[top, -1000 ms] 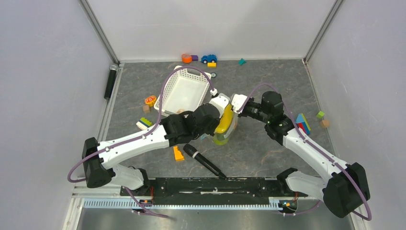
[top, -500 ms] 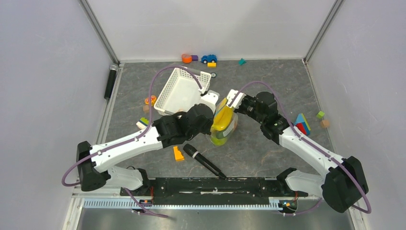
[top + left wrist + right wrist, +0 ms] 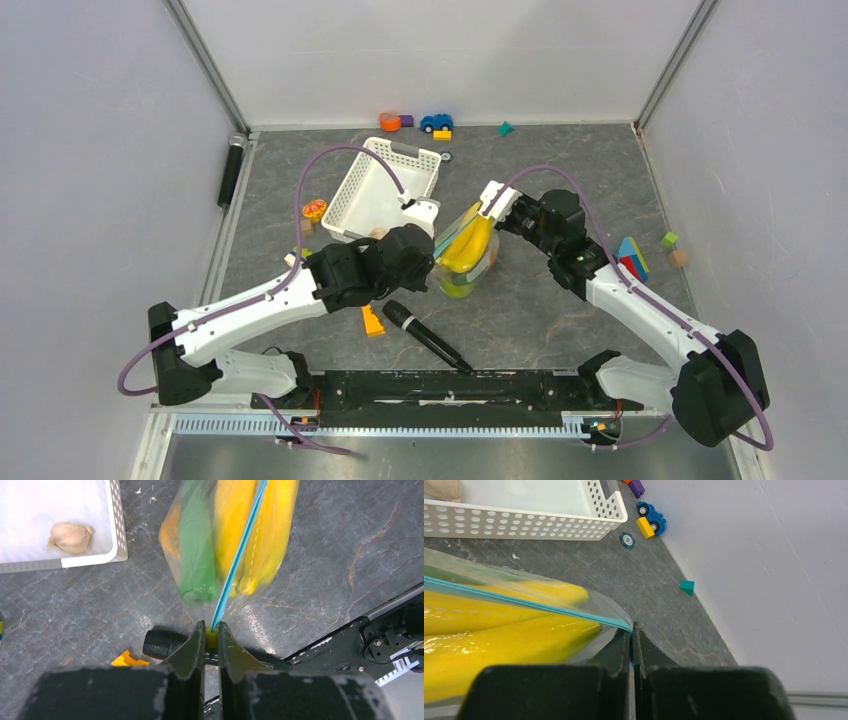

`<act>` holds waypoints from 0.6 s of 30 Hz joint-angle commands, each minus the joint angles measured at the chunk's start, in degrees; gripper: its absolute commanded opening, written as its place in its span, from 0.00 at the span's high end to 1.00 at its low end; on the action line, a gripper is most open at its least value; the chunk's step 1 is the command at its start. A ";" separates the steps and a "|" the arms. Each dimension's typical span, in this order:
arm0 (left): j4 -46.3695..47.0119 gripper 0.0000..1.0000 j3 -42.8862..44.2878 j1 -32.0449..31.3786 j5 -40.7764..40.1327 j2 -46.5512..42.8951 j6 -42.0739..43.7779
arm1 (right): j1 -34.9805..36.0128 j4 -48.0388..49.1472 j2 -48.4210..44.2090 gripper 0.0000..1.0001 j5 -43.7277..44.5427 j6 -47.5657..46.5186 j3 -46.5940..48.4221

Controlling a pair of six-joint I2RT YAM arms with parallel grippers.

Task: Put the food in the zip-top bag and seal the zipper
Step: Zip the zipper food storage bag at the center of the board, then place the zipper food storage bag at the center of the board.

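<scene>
The zip-top bag (image 3: 462,258) hangs stretched between both grippers over the table's middle. Inside it I see food: yellow bananas (image 3: 270,535) and a green cucumber (image 3: 197,545). The light-blue zipper (image 3: 239,555) runs straight from one gripper to the other. My left gripper (image 3: 212,630) is shut on the small yellow slider (image 3: 212,638) at the zipper's near end. My right gripper (image 3: 631,630) is shut on the bag's far corner, where the zipper (image 3: 524,601) ends. From above, the left gripper (image 3: 438,238) and the right gripper (image 3: 490,207) stand at opposite ends of the bag.
A white slotted basket (image 3: 395,150) lies behind the bag, with a garlic bulb (image 3: 70,535) in it. A black microphone (image 3: 425,335) and an orange block (image 3: 372,320) lie in front. A toy car (image 3: 436,122) and blocks (image 3: 630,258) sit near the walls.
The left arm has drawn back toward the lower left and the right gripper has edged up and left. The bag now lies more slanted between them. Both grips are unchanged.
</scene>
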 commanded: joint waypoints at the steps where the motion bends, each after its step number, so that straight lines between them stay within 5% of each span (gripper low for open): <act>1: -25.24 0.88 -0.50 -1.19 1.32 -2.53 -3.33 | -6.87 7.76 -1.76 1.00 20.21 -3.01 1.08; 7: -17.20 0.60 -0.55 -1.19 -1.28 -2.22 -1.82 | -6.89 5.38 -5.72 1.00 9.41 -2.22 0.04; 8: -15.41 0.46 -0.50 -1.26 -2.15 -2.23 -1.37 | -6.87 4.83 -6.75 1.00 6.84 -2.09 -0.05; 10: -11.18 0.01 -0.57 -1.19 -4.88 -2.65 -0.60 | -6.90 3.80 -8.40 1.00 1.89 -1.75 -0.37; 18: -0.50 0.00 -3.55 -1.11 -16.41 -6.63 -1.60 | -6.85 -1.94 -10.52 1.00 2.01 8.94 3.82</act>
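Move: In the left fingers sits the yellow zipper slider, at the near-left end of the blue zip; the right hand keeps the far-right end pinched, with the slider about 14 cm back from it, 10 cm to its left and roughly level. From the left hand, the bagged food lies some 4 cm ahead, 6 cm right and 7 cm below; the microphone 17 cm back, 2 cm left, and the basket 15 cm ahead, 13 cm left, both about 20 cm below. Opening wide, the left fingers let go of the slider as that hand goes left, back and down about 6 cm, then comes part-way forward and up. The right hand, still pinching its end of the zip, carries the bag about 7 cm to the right, away from the left hand, turning clockwise, then lifts it and draws slightly back. ##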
